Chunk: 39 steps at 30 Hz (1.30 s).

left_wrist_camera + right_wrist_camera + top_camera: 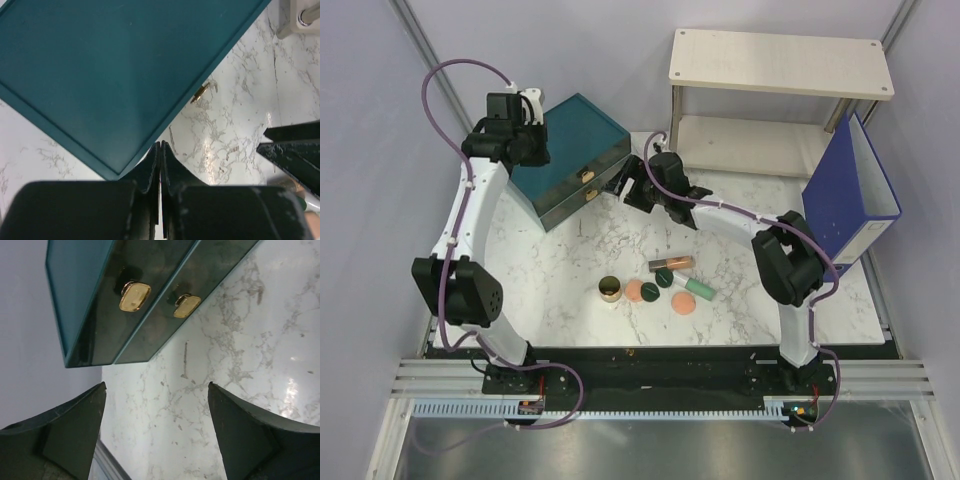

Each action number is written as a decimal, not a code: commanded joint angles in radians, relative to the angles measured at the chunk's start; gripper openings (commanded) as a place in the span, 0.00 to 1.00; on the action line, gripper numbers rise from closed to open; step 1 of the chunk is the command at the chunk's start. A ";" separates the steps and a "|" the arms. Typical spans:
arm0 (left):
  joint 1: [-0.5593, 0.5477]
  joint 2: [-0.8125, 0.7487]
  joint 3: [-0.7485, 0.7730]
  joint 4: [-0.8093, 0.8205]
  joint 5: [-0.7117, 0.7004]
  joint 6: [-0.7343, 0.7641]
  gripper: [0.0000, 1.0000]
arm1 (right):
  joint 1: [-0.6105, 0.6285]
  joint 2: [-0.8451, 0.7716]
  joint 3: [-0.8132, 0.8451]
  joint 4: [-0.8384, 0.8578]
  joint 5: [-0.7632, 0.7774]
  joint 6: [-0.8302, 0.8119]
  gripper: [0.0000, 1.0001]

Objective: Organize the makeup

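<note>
The makeup lies in a cluster at the table's middle: a gold-lidded jar [610, 290], two peach-pink discs [634, 291] [683, 303], two dark green compacts [664, 278] [649, 291], a copper-tipped clear tube [671, 263] and a mint-green tube [696, 288]. My left gripper [527, 152] [160, 145] is shut and empty, above the left end of the teal drawer box [570, 160] [115, 75]. My right gripper [628, 188] [156, 385] is open and empty, just in front of the box's two gold drawer knobs [135, 296] [187, 306].
A wooden shelf [780, 65] stands at the back right. A big blue binder [850, 190] stands at the right edge. My right gripper's fingers [295, 150] show at the right of the left wrist view. Both drawer fronts look pushed in.
</note>
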 commanded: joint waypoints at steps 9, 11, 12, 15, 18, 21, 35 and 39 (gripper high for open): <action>0.067 0.193 0.113 -0.050 0.117 -0.110 0.02 | -0.001 0.198 0.040 0.517 -0.231 0.346 0.88; 0.075 0.195 0.102 -0.050 0.125 -0.113 0.02 | -0.001 0.238 0.040 0.597 -0.234 0.403 0.88; 0.080 0.196 0.099 -0.050 0.127 -0.113 0.02 | -0.001 0.249 0.040 0.615 -0.231 0.417 0.87; 0.083 0.204 0.094 -0.051 0.134 -0.113 0.02 | -0.001 0.292 0.066 0.674 -0.234 0.437 0.79; 0.083 0.215 0.094 -0.056 0.145 -0.117 0.02 | -0.001 0.352 0.126 0.680 -0.246 0.447 0.76; 0.083 0.226 0.093 -0.065 0.153 -0.114 0.02 | -0.003 0.390 0.161 0.713 -0.240 0.473 0.73; 0.083 0.278 0.087 -0.111 0.173 -0.105 0.02 | -0.037 0.502 0.332 0.655 -0.217 0.513 0.47; 0.083 0.293 0.082 -0.122 0.170 -0.100 0.02 | -0.040 0.516 0.362 0.609 -0.203 0.492 0.47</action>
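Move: The upper drawer's gold knob lies from the right gripper roughly 8 cm ahead, 9 cm to the left and 2 cm lower; the lower drawer's knob is about 6 cm beneath it. The brown tube lies about 9 cm back, 10 cm to the right and 10 cm below the right gripper. For the shut left gripper, the middle of the box lid is some 8 cm ahead, 3 cm right and 10 cm down. Bring the right gripper left towards the upper drawer's knob, dipping slightly, then forward some 7 cm at the drawer front, rolling its left side up about 35 degrees. Narrow the open fingers to about half around the knob, without gripping it yet. Meanwhile lower the closed left fingers about 9 cm onto the lid near its front edge, tipping them further down. ##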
